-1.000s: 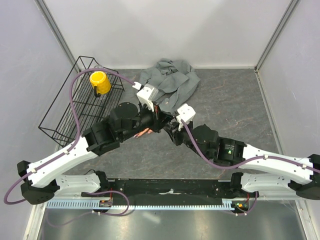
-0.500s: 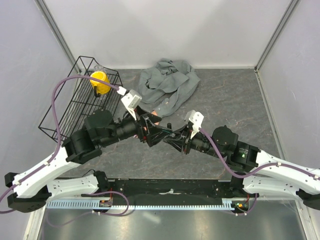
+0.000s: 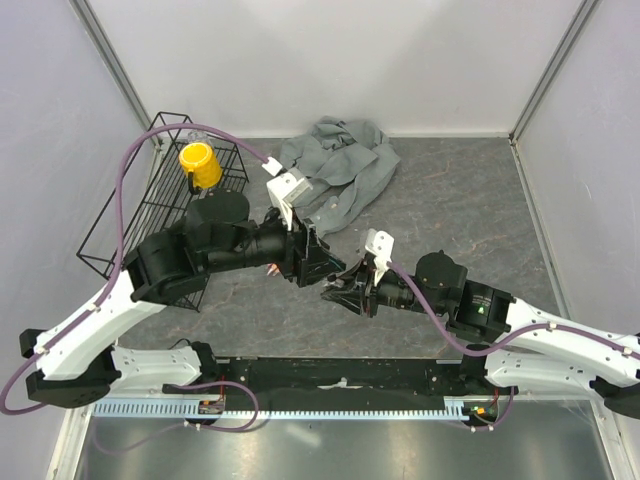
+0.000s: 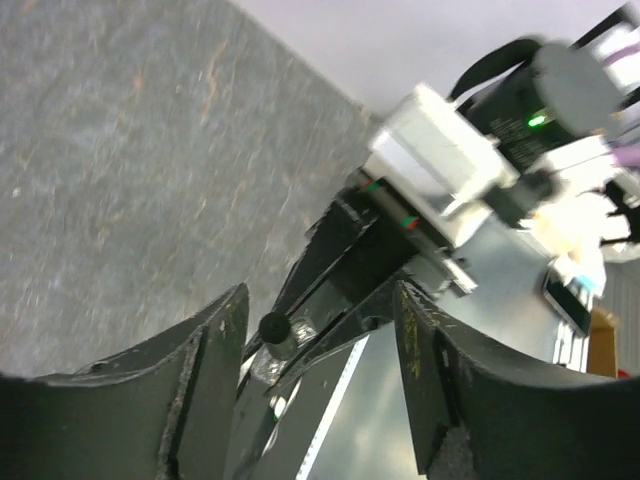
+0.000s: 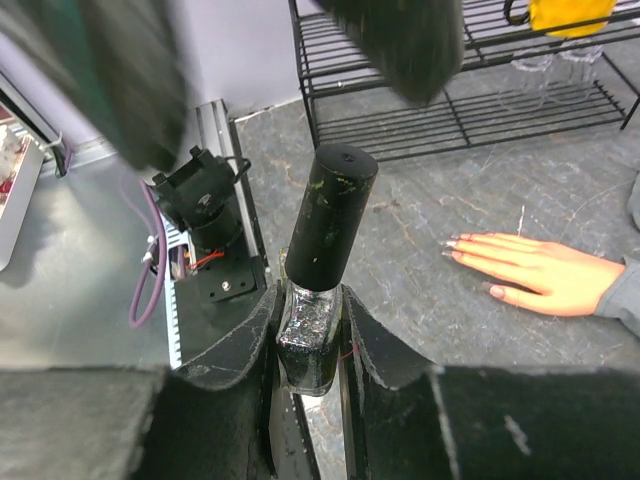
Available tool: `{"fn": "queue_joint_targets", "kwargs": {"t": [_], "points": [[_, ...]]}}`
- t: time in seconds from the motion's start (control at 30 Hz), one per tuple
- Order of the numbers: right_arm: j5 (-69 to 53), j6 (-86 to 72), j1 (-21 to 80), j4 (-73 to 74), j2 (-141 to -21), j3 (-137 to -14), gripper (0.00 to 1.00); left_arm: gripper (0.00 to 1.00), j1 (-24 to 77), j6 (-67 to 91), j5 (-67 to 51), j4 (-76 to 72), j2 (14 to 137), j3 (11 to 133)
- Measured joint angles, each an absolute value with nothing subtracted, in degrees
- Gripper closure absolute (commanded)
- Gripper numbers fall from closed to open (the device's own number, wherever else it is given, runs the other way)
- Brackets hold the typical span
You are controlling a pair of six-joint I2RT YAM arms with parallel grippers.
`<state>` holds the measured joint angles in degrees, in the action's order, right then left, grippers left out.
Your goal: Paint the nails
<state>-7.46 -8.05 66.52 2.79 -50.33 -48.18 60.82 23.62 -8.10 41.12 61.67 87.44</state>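
My right gripper (image 5: 308, 300) is shut on a small glass nail polish bottle (image 5: 308, 335) with a tall black cap (image 5: 330, 215), held upright. My left gripper (image 4: 320, 330) is open, its fingers either side of the cap (image 4: 273, 325) and above it, not touching. In the top view the two grippers meet mid-table, left (image 3: 316, 265) and right (image 3: 338, 292). The peach mannequin hand (image 5: 540, 272) lies flat on the table to the right of the bottle, its pale reddish nails (image 5: 450, 243) pointing left. Its grey sleeve (image 3: 335, 165) lies behind.
A black wire rack (image 3: 150, 215) stands at the left with a yellow cup (image 3: 200, 165) in it; it also shows in the right wrist view (image 5: 450, 90). In the top view my left arm covers most of the hand.
Over the last second the right gripper has drawn back toward the near edge with the bottle. The left gripper swung left, then came back right to the cap.
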Motion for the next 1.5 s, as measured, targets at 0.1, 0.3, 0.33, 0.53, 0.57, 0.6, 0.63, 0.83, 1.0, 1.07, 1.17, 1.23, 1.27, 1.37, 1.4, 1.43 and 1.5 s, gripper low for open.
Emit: {"fn": "queue_joint_targets", "kwargs": {"t": [0.1,0.3,0.33,0.53,0.57,0.6,0.63,0.83,1.0,1.07,1.17,1.23,1.27,1.37,1.4,1.43,1.5], "points": [[-7.94,-7.92,66.52,3.7,-50.35,-48.18,1.0,0.48,60.55,22.98,-8.16,44.73,62.65,87.64],[-8.64,-7.4,66.52,5.23,-50.33,-48.18,1.0,0.53,59.68,21.43,-10.57,49.3,64.38,90.13],[-8.78,-7.25,66.52,5.34,-50.33,-48.18,1.0,0.53,59.61,21.26,-11.09,49.58,64.62,90.21],[-9.21,-6.76,66.52,5.34,-50.3,-48.18,1.0,0.57,59.51,20.27,-12.78,51.07,66.94,90.28],[-9.21,-6.66,66.52,5.34,-50.3,-48.18,1.0,0.58,59.44,20.1,-12.82,51.13,67.37,90.28],[-9.21,-6.57,66.52,5.34,-50.3,-48.18,1.0,0.59,59.42,20.03,-12.84,51.16,67.59,90.28],[-9.21,-6.52,66.52,5.34,-50.28,-48.18,1.0,0.61,59.35,19.99,-12.91,51.2,67.75,90.28],[-9.19,-6.04,66.52,5.34,-49.82,-48.18,1.0,0.69,59.09,19.59,-13.69,51.4,67.83,90.28],[-9.15,-5.65,66.52,5.34,-49.36,-48.18,1.0,0.83,58.94,19.35,-14.5,51.35,67.83,90.28],[-9.19,-5.56,66.52,5.39,-49.36,-48.18,1.0,0.9,58.92,19.22,-14.87,51.33,67.81,90.28],[-9.32,-5.13,66.52,5.39,-49.36,-48.18,1.0,0.98,58.72,19.11,-15.4,51.33,67.72,90.24],[-9.39,-4.67,66.52,5.3,-49.36,-48.18,1.0,0.98,58.57,19.11,-15.62,51.33,67.68,90.24],[-9.39,-4.47,66.52,5.26,-49.36,-48.16,1.0,0.98,58.52,19.11,-15.64,51.33,67.68,90.24],[-9.32,-4.16,66.52,5.21,-49.45,-48.14,1.0,0.98,58.46,19.14,-15.59,51.35,67.68,90.24],[-9.21,-4.12,66.52,5.17,-49.54,-48.14,1.0,0.98,58.46,19.16,-15.51,51.4,67.68,90.24],[-9.13,-4.1,66.52,5.1,-49.69,-48.14,1.0,0.98,58.41,19.2,-15.22,51.55,67.7,90.24],[-8.91,-4.03,66.52,5.06,-50.28,-48.14,1.0,0.98,58.35,19.25,-14.68,52.16,67.79,90.24]]}}
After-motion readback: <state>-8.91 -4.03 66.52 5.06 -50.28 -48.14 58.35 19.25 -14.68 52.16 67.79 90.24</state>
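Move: The black cap of the nail polish bottle is about 4 cm directly below the left hand's open fingers, level with them both forward and sideways. The glass bottle is some 7 cm straight below that hand, still held upright in the right fingers; the cap rises about 3 cm above the right hand. The fake hand lies far lower, about 14 cm ahead of the left hand and 9 cm to its left. The left fingers pinch the polish bottle's black cap from above and the side. To get there the left hand sinks about 5 cm, its fingers, which point right, tipping down some 10 degrees, closing gradually on the way and after it stops. The right hand keeps its grip on the glass bottle and holds it almost in place, settling about 1 cm. ##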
